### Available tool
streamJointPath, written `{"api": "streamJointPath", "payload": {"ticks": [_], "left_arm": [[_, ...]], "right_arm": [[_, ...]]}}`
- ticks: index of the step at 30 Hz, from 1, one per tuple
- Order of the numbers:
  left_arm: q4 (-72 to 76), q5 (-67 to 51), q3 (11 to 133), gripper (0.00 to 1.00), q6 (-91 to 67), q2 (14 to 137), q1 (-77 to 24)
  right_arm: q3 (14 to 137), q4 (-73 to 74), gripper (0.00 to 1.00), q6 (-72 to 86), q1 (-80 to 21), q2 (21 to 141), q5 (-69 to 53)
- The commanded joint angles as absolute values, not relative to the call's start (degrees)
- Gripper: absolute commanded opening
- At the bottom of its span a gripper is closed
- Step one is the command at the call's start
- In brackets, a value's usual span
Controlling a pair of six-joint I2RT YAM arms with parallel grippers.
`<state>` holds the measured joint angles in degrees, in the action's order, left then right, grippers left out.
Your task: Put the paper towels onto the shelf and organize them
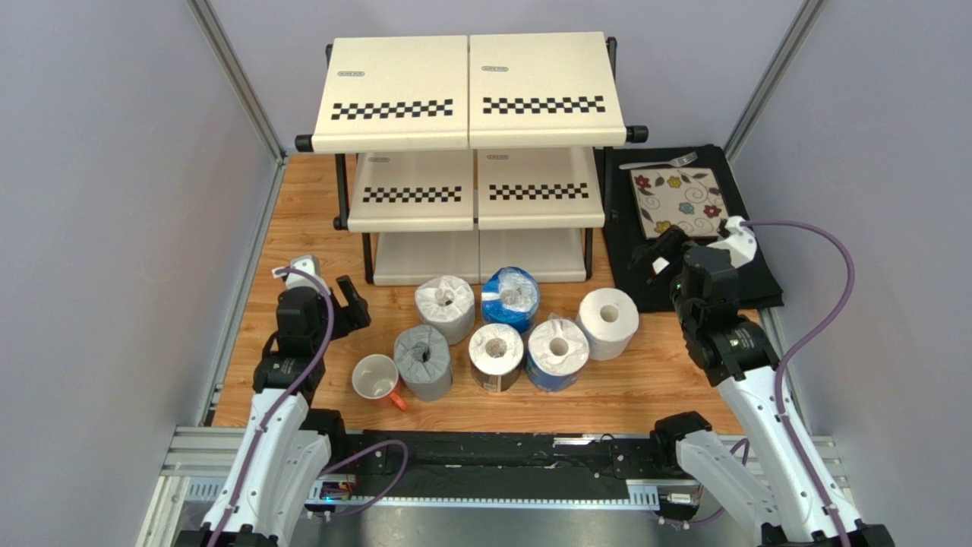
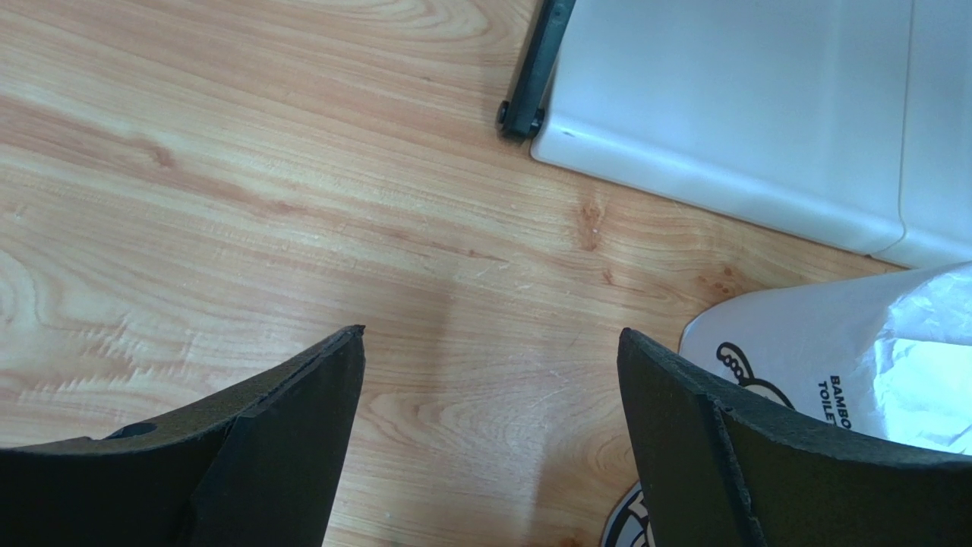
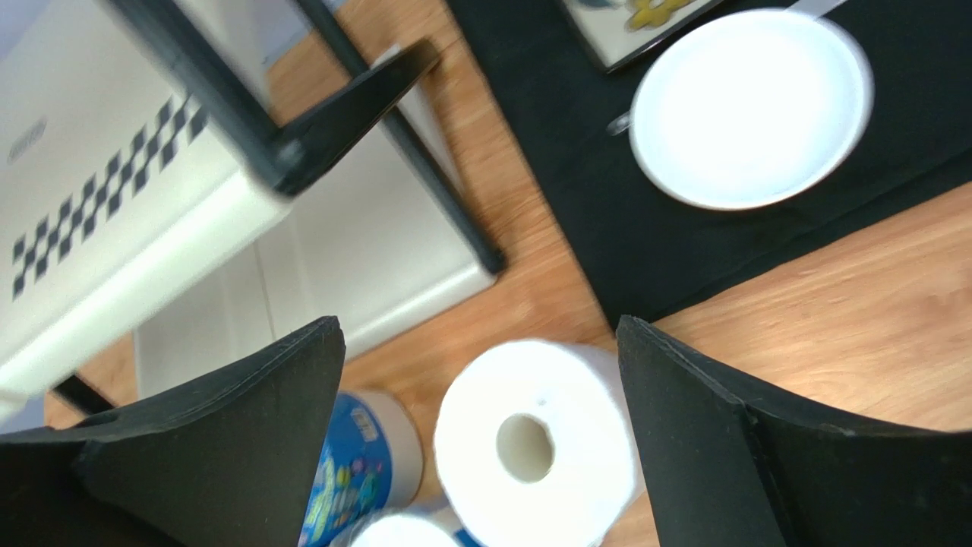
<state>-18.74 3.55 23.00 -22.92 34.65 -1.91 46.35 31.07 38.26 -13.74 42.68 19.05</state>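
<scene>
Six paper towel rolls stand upright on the wooden table in front of the shelf (image 1: 468, 91): a white wrapped one (image 1: 444, 305), a blue one (image 1: 510, 296), a plain white one (image 1: 608, 321), a grey one (image 1: 422, 359), a dark-wrapped one (image 1: 496, 356) and another blue one (image 1: 557, 351). My left gripper (image 1: 342, 299) is open and empty, left of the rolls; its wrist view (image 2: 491, 342) shows bare wood and the wrapped roll (image 2: 821, 353) at right. My right gripper (image 1: 659, 253) is open and empty, above and right of the white roll (image 3: 536, 445), which shows between its fingers (image 3: 479, 336).
A white mug with an orange handle (image 1: 377, 378) stands left of the grey roll. A black mat (image 1: 747, 274) with a floral tile (image 1: 681, 202) and a white plate (image 3: 747, 108) lies right of the shelf. Grey walls close both sides.
</scene>
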Motion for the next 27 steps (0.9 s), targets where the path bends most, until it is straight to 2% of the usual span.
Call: {"api": "streamJointPath", "payload": {"ticks": [1, 5, 11, 27], "left_arm": [[-20.3, 4.4, 23.4, 0.90, -22.9, 34.4, -2.1], [-20.9, 4.7, 22.7, 0.90, -22.1, 33.8, -2.1], [-21.5, 4.7, 21.4, 0.90, -21.4, 32.8, -2.1], [-23.1, 2.5, 21.9, 0.89, -18.5, 32.9, -2.1]], "right_arm": [[49.7, 33.5, 0.93, 40.5, -24.4, 43.2, 27.5], [49.3, 33.3, 0.92, 41.1, -35.0, 44.2, 31.2], [48.9, 30.9, 0.90, 38.2, -43.9, 47.9, 32.3], [52.8, 25.6, 0.89, 33.1, -46.3, 61.1, 22.3]]}}
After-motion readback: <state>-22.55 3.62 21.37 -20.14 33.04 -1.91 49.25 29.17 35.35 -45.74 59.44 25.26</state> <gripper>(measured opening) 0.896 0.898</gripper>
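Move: The blue-wrapped roll that I seem to be heading for stands about 24 cm to the left of my right hand, roughly 1 cm farther out and 17 cm below. At the same height below me, the plain white roll is some 7 cm left and 3 cm back, the blue-sided front roll about 15 cm left and 8 cm back. From my left hand the blue-wrapped roll lies around 26 cm right, 3 cm ahead and 6 cm below. I sweep my right hand, fingers still wide open, about 15 cm to the left, over the plain white roll and towards the blue-wrapped one, sinking some 5 cm, mostly in the second half. My wrist swings nearly 30 degrees counter-clockwise while the fingers tip a little farther down; I touch nothing. Meanwhile my open left hand eases slightly down and back. ##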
